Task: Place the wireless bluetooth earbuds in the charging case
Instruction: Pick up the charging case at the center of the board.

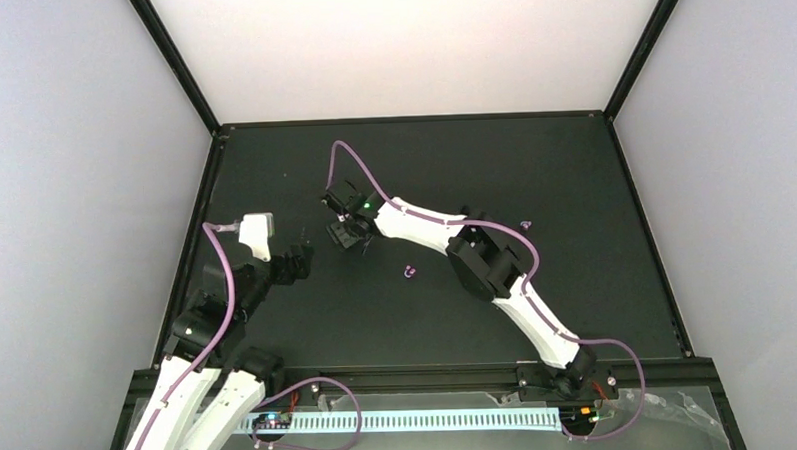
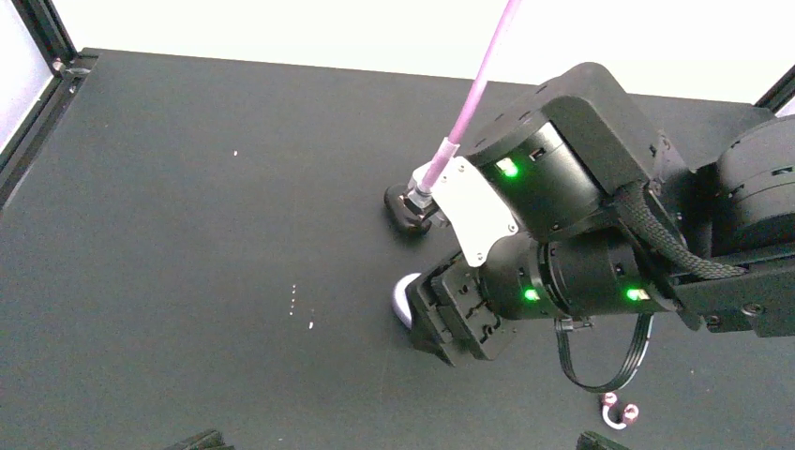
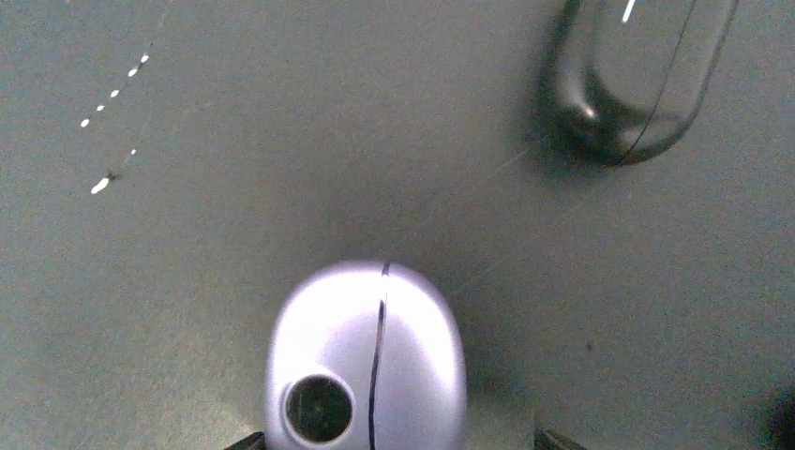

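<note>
A closed lavender charging case [image 3: 366,361] with a dark seam and a round dark hole lies on the black table [image 1: 573,179]. My right gripper [image 3: 398,442] hangs low over it, open, with the case between its fingertips [image 3: 553,439]; there is a gap on the right side. In the left wrist view only the case's edge [image 2: 403,300] shows from under the right gripper [image 1: 347,235]. A small purple-and-white earbud [image 2: 616,411] lies to the right [image 1: 410,273]. My left gripper [image 1: 298,261] hovers open at the left, holding nothing.
A glossy black case [image 3: 642,75] lies just beyond the lavender one, half hidden by the right arm's cable plug [image 2: 405,208]. Another small purple piece [image 1: 526,225] lies further right. Black frame rails [image 1: 204,222] edge the table.
</note>
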Robot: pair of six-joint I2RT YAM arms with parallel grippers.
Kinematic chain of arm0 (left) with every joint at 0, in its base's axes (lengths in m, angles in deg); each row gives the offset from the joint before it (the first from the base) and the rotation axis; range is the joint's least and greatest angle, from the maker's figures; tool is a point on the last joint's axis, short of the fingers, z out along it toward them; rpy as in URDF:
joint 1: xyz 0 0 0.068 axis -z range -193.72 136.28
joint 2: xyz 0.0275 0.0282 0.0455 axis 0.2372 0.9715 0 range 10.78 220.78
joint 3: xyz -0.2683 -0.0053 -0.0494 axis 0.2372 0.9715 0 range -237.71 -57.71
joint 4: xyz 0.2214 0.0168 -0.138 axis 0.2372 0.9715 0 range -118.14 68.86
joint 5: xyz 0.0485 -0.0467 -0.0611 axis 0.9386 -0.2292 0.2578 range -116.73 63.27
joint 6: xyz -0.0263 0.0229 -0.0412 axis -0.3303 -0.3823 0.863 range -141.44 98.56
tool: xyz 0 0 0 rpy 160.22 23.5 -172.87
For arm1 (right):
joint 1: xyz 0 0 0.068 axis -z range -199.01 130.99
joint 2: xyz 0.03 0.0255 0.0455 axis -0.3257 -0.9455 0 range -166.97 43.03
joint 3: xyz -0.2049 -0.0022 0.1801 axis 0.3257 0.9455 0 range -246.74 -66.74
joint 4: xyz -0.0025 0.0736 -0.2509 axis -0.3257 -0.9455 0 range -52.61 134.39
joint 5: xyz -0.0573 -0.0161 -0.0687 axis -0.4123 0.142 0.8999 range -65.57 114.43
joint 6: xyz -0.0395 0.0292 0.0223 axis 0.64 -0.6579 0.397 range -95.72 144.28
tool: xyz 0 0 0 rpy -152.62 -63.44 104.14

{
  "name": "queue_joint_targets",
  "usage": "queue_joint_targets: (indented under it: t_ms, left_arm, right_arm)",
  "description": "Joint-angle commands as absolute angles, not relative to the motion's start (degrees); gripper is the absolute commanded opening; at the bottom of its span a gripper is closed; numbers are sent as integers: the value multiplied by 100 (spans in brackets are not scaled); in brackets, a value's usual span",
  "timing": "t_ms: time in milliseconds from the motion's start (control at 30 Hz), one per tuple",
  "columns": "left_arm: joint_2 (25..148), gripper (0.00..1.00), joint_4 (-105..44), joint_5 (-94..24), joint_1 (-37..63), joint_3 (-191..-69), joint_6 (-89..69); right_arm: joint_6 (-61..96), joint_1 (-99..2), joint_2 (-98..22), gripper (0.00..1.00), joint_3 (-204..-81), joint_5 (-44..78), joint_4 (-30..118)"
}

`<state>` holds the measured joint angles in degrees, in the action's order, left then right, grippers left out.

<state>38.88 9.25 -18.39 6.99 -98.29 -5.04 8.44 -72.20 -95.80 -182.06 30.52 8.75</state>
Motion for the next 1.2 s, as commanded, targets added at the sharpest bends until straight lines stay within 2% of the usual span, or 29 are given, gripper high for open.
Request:
queue_joint_targets:
  t_ms: [0, 267, 667, 833, 1067, 1167]
  left_arm:
    - [3822, 99, 845, -1881, 685, -9809, -606]
    - [3838, 99, 817, -1895, 685, -9801, -612]
    - [3854, 99, 785, -1948, 685, -9774, -614]
    - [3856, 99, 746, -2013, 685, -9753, -612]
    - [3882, 99, 537, -2456, 685, -9695, -469]
    - [3899, 99, 493, -2660, 682, -9715, 76]
  right_arm:
    - [884, -7215, -9879, 73, -18568, 3144, 636]
    - [935, -7218, -10107, 62, -18829, 3074, 510]
    - [1074, -7231, -9511, 45, -17826, 2830, 942]
    - [923, -7243, -8466, 42, -16424, 2885, 1637]
    - [994, -7418, -6018, 41, -13786, 3206, 2663]
    - [1258, -7635, -4755, 41, -12940, 3547, 2789]
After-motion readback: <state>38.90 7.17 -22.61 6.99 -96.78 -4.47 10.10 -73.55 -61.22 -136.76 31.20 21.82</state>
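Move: The lavender charging case sits almost between my right hand's open fingers, about 1 cm ahead, 1 cm left and 1 cm below. From that hand a black case lies some 11 cm ahead and 1 cm left, a small black earbud roughly 6 cm ahead and 10 cm right, and the purple earbuds about 10 cm back and 14 cm right. From my left hand the charging case is some 16 cm ahead, 7 cm right and 24 cm down. With my right hand I ease about a centimetre forward and left, then close the fingers on the sides of the charging case and pinch it. Keeping that grip, I carry it right and back towards the purple earbuds, nearly level at first, then rising about 4 cm, some 15 cm across the board and speeding up. My open left hand only starts to drift right at the end. ##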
